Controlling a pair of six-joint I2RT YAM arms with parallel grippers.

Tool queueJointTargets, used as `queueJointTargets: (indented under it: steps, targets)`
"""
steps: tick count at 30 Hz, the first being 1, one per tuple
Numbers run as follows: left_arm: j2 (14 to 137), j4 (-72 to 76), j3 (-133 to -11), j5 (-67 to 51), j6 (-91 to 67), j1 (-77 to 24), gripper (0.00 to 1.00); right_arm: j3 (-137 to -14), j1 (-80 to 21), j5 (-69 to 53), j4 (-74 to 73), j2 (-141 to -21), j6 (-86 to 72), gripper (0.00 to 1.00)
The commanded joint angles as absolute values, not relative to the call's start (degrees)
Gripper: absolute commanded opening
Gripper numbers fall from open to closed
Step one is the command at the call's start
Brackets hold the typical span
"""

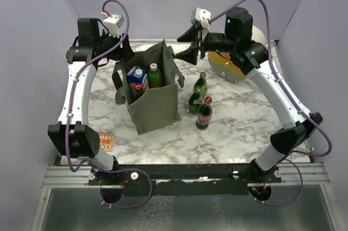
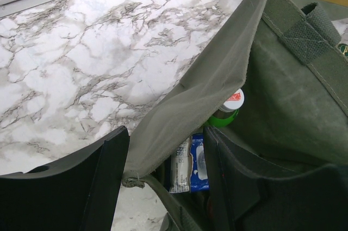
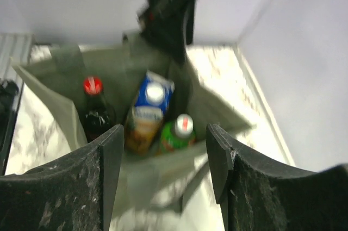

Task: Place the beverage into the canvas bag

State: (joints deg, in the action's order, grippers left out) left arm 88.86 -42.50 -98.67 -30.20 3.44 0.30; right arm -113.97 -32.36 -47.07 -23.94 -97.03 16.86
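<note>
The olive canvas bag (image 1: 155,106) stands upright and open mid-table. Inside it are a blue-topped carton (image 3: 148,106), a green bottle with a white cap (image 3: 176,133) and a dark bottle with a red cap (image 3: 93,106). My left gripper (image 2: 166,182) is open astride the bag's back left rim (image 2: 206,84), one finger outside and one inside. My right gripper (image 3: 163,171) is open and empty, hovering above the bag's right side; its view is blurred. Two green bottles (image 1: 200,85) (image 1: 194,102) and a cola bottle (image 1: 204,113) stand on the table to the right of the bag.
A cream-and-orange cylinder (image 1: 234,62) lies at the back right under the right arm. A small orange pack (image 1: 106,141) lies near the left arm's elbow. Purple walls close the table at the back and sides.
</note>
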Motion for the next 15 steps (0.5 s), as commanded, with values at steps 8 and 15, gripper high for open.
queueJointTargets:
  steps: [8,15]
  targets:
    - [88.59,-41.80,-100.28,-32.43,2.81,0.00,0.59,-93.62,-26.72,-32.70,-40.06,-81.75,21.56,0.61]
    - [88.21,-41.69,-99.85,-32.26,2.90,0.00,0.59,-84.66,-25.84,-28.54,-41.58,-77.84,21.14,0.61]
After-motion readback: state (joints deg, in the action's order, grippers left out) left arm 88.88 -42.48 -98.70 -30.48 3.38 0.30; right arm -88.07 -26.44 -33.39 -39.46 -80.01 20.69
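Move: The cola bottle I'm going for stands some 33 cm below my right hand, about 12 cm back and 10 cm to the right. The front green bottle is at a similar depth, roughly 4 cm back and 6 cm right of that hand; the rear green bottle is about 4 cm ahead and 9 cm right. The canvas bag's middle lies about 17 cm to its left and 2 cm ahead, 29 cm lower. From my left hand the cola bottle is some 34 cm right, 21 cm back and 21 cm down. With my right hand empty and high, I drop about 12 cm while swinging some 10 cm to the right, away from the canvas bag and towards the remaining bottles. As I come down, my fingers, pointing left at first, dip by roughly 20 degrees and swing clockwise towards forward; they stay open and touch nothing yet. ##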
